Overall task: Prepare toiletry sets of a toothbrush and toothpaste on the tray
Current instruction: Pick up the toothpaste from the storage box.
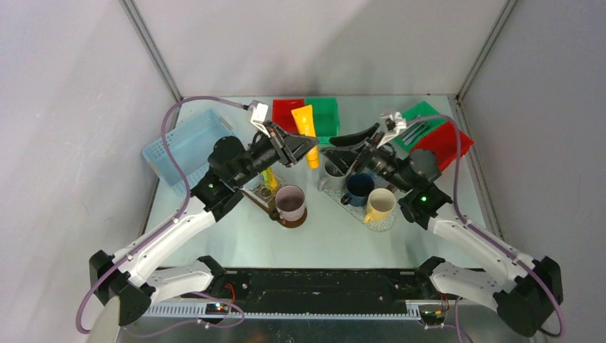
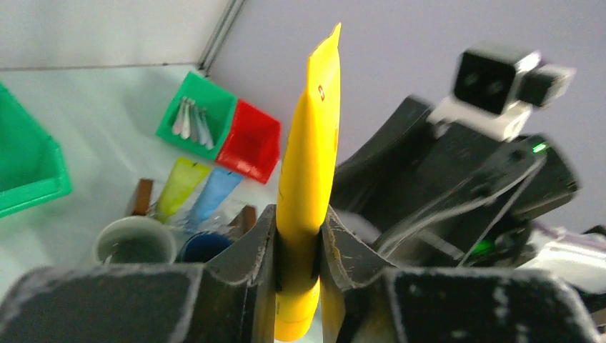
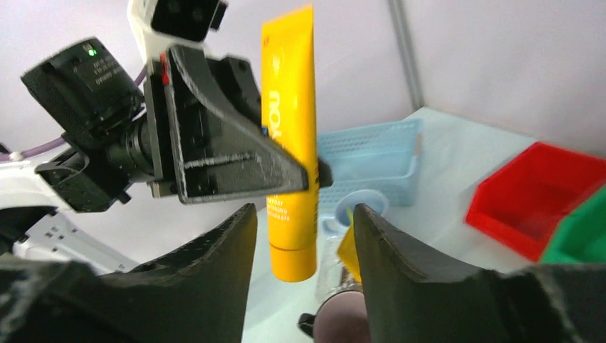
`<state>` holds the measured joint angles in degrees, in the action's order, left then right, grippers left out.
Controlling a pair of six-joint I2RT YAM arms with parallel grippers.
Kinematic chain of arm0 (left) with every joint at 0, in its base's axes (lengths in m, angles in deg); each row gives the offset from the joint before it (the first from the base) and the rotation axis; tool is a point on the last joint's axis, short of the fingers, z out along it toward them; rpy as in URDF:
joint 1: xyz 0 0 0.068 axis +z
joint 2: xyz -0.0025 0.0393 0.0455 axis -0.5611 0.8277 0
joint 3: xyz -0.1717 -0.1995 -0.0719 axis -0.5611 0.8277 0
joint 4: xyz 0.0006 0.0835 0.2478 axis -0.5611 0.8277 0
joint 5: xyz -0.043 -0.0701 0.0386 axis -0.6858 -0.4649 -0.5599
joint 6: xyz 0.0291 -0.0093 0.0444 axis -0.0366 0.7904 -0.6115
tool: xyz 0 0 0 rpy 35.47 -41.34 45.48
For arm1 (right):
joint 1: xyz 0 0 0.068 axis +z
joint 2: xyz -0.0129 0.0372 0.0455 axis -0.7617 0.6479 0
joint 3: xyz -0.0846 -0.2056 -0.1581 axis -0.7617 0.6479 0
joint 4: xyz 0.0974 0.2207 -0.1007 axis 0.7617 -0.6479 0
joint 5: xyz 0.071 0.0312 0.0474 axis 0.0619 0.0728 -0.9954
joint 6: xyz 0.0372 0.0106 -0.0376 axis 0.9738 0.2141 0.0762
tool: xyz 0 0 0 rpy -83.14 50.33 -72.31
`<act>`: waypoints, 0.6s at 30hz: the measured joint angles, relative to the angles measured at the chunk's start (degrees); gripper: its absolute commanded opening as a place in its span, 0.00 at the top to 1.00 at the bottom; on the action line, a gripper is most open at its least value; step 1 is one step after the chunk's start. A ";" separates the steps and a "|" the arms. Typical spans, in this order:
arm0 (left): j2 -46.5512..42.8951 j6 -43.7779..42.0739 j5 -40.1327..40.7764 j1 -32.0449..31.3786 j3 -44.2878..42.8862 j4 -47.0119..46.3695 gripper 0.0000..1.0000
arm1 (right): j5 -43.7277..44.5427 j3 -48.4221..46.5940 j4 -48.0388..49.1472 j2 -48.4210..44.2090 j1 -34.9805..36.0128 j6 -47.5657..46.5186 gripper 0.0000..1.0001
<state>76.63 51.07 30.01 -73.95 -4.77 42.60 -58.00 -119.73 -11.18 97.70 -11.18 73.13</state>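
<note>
An orange-yellow toothpaste tube (image 1: 306,132) stands upright in the air above the table's middle, cap down. My left gripper (image 2: 298,229) is shut on the tube's (image 2: 311,143) lower half. My right gripper (image 3: 304,221) is open, its fingers to the right of the tube's (image 3: 289,128) capped end and apart from it. In the top view the right gripper (image 1: 336,143) faces the left gripper (image 1: 304,146). Lime green (image 2: 180,184) and light blue (image 2: 214,193) tubes lean behind the mugs on the right tray (image 1: 382,223). Pale toothbrushes (image 2: 189,118) lie in a green bin.
The left tray (image 1: 259,194) bears a mauve mug (image 1: 291,202) and a mug with a yellow tube (image 1: 268,179). Grey (image 1: 332,175), blue (image 1: 357,189) and yellow (image 1: 380,205) mugs stand on the right tray. Red (image 1: 288,114) and green (image 1: 325,118) bins sit at the back, a blue basket (image 1: 184,146) at left.
</note>
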 measured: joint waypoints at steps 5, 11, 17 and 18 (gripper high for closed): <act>0.15 -7.82 -2.14 0.20 -3.15 9.42 0.92 | -0.15 -0.09 -5.81 -7.08 -4.20 -2.45 0.33; 1.97 -14.88 -8.96 0.20 -7.30 15.08 0.92 | -1.92 -4.37 -13.79 -9.70 -7.41 -4.96 0.26; 4.59 -19.19 -16.46 0.15 -9.09 19.19 0.92 | -4.55 -10.14 -18.08 -7.02 -7.93 -5.53 0.25; 5.03 -19.82 -17.49 0.04 -9.35 20.00 0.92 | -5.05 -11.02 -18.25 -6.32 -7.93 -5.46 0.25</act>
<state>81.66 31.25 12.53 -73.90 -14.12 62.60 -63.04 -130.74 -29.43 91.38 -19.12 67.67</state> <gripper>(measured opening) 0.245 0.750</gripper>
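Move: The left gripper already holds the yellow toothpaste. The clear stand on the brown tray, its likely goal, is about 8 cm ahead, 13 cm left and 35 cm below. Far below, the mauve mug is 2 cm ahead and 6 cm left, the grey mug some 13 cm ahead and 9 cm right. From the right hand, just let go, the toothpaste's middle is about 4 cm left, level fore and aft, and 3 cm up. Lower the left gripper about 4 cm with the toothpaste still pinched, easing it back and slightly right while its fingers dip some 20 degrees and swing clockwise. At the same time draw the empty right gripper away from the tube, out to the right and then mostly up, about 5 cm each way, spreading its fingers wider. ##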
